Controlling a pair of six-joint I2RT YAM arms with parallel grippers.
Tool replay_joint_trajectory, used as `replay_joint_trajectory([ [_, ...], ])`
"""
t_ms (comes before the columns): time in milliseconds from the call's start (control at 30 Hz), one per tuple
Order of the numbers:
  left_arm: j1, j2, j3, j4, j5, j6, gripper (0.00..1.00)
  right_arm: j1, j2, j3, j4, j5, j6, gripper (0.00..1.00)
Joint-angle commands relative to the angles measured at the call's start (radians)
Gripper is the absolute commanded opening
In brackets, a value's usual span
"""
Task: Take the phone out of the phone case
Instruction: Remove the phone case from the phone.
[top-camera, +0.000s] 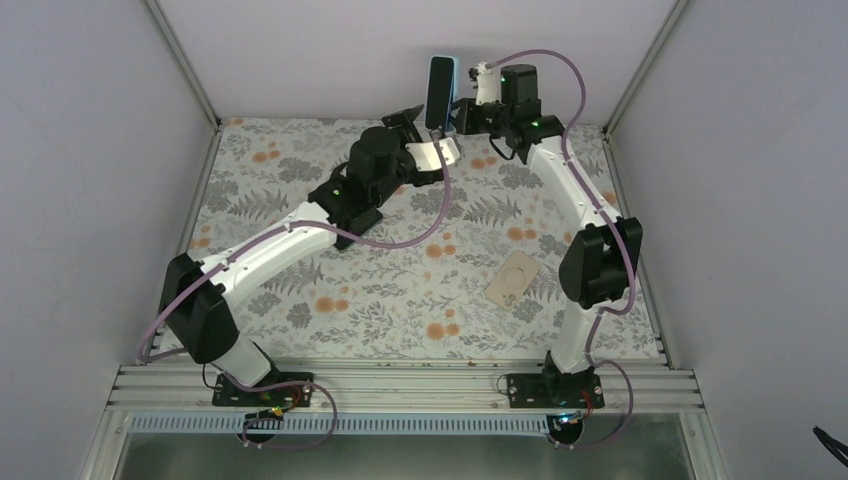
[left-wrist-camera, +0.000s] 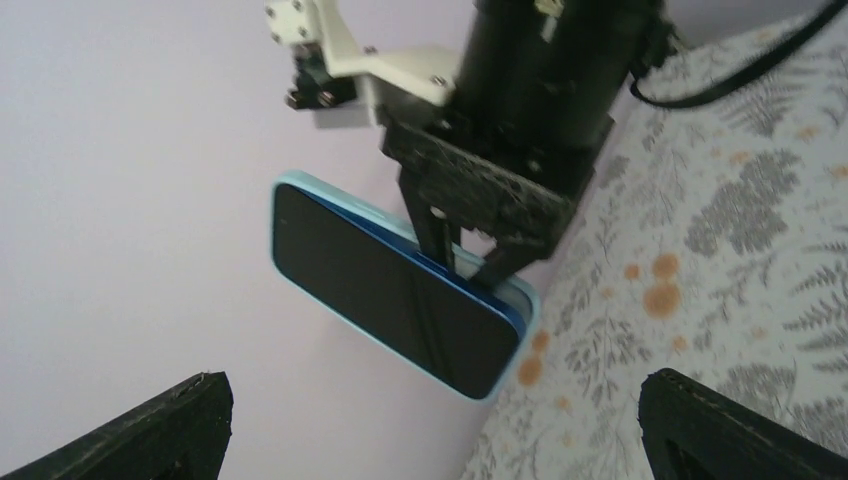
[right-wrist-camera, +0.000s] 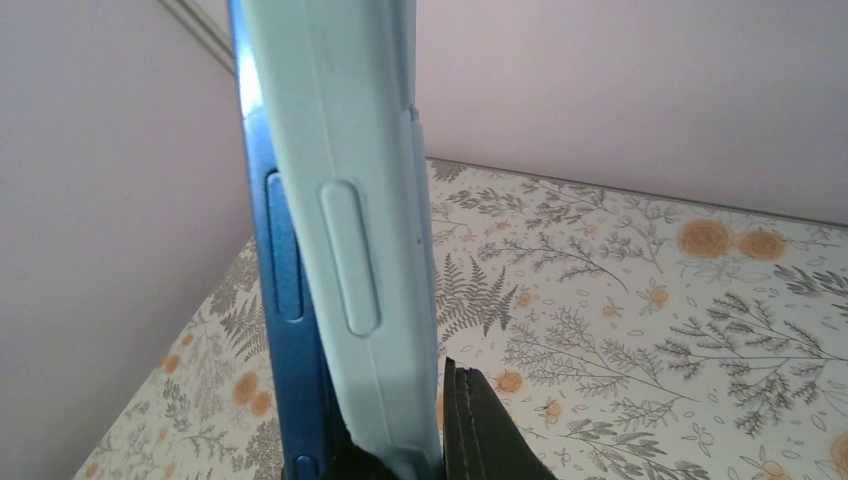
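Observation:
My right gripper holds the phone in its case up in the air at the back wall. The phone is dark blue with a black screen and sits in a light blue phone case. In the right wrist view the phone's edge stands a little off the case, and my right gripper is shut on the case's lower end. My left gripper hovers just left of it, open wide. Its black fingertips show at the bottom corners, with the screen facing it and nothing between them.
A beige tag-shaped card lies on the floral table cloth at the right. Pale walls close in the back and sides. The aluminium rail with both arm bases runs along the near edge.

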Motion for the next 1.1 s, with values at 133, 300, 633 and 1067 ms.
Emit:
replay_joint_trajectory([
  [133,0.029,0.08,0.048,0.095,0.045,-0.077,1.0,0.006,-0.057,0.034,0.073,0.035,0.054,0.03],
  [300,0.065,0.133,0.091,0.056,0.087,-0.129,1.0,0.023,-0.075,0.035,0.08,0.038,0.064,0.03],
  [633,0.098,0.208,0.17,0.057,0.102,-0.171,1.0,0.047,-0.112,0.01,0.088,0.042,0.056,0.03],
  [1067,0.108,0.163,0.154,0.066,0.116,-0.185,1.0,0.048,-0.112,-0.005,0.096,0.034,0.047,0.03],
])
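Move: The phone, upright and partly out of its case, is already held by the right hand; its middle is about 11 cm ahead of the left hand, 3 cm to its right and level with it. The phone case is just behind, about 12 cm ahead. The dark phone on the table lies some 16 cm left, 2 cm ahead and 35 cm below. From the right hand, the held phone's middle is 3 cm left and about 5 cm above. Still-open left fingers go about 6 cm forward towards the phone; right grip raises it 3 cm and slightly back. ##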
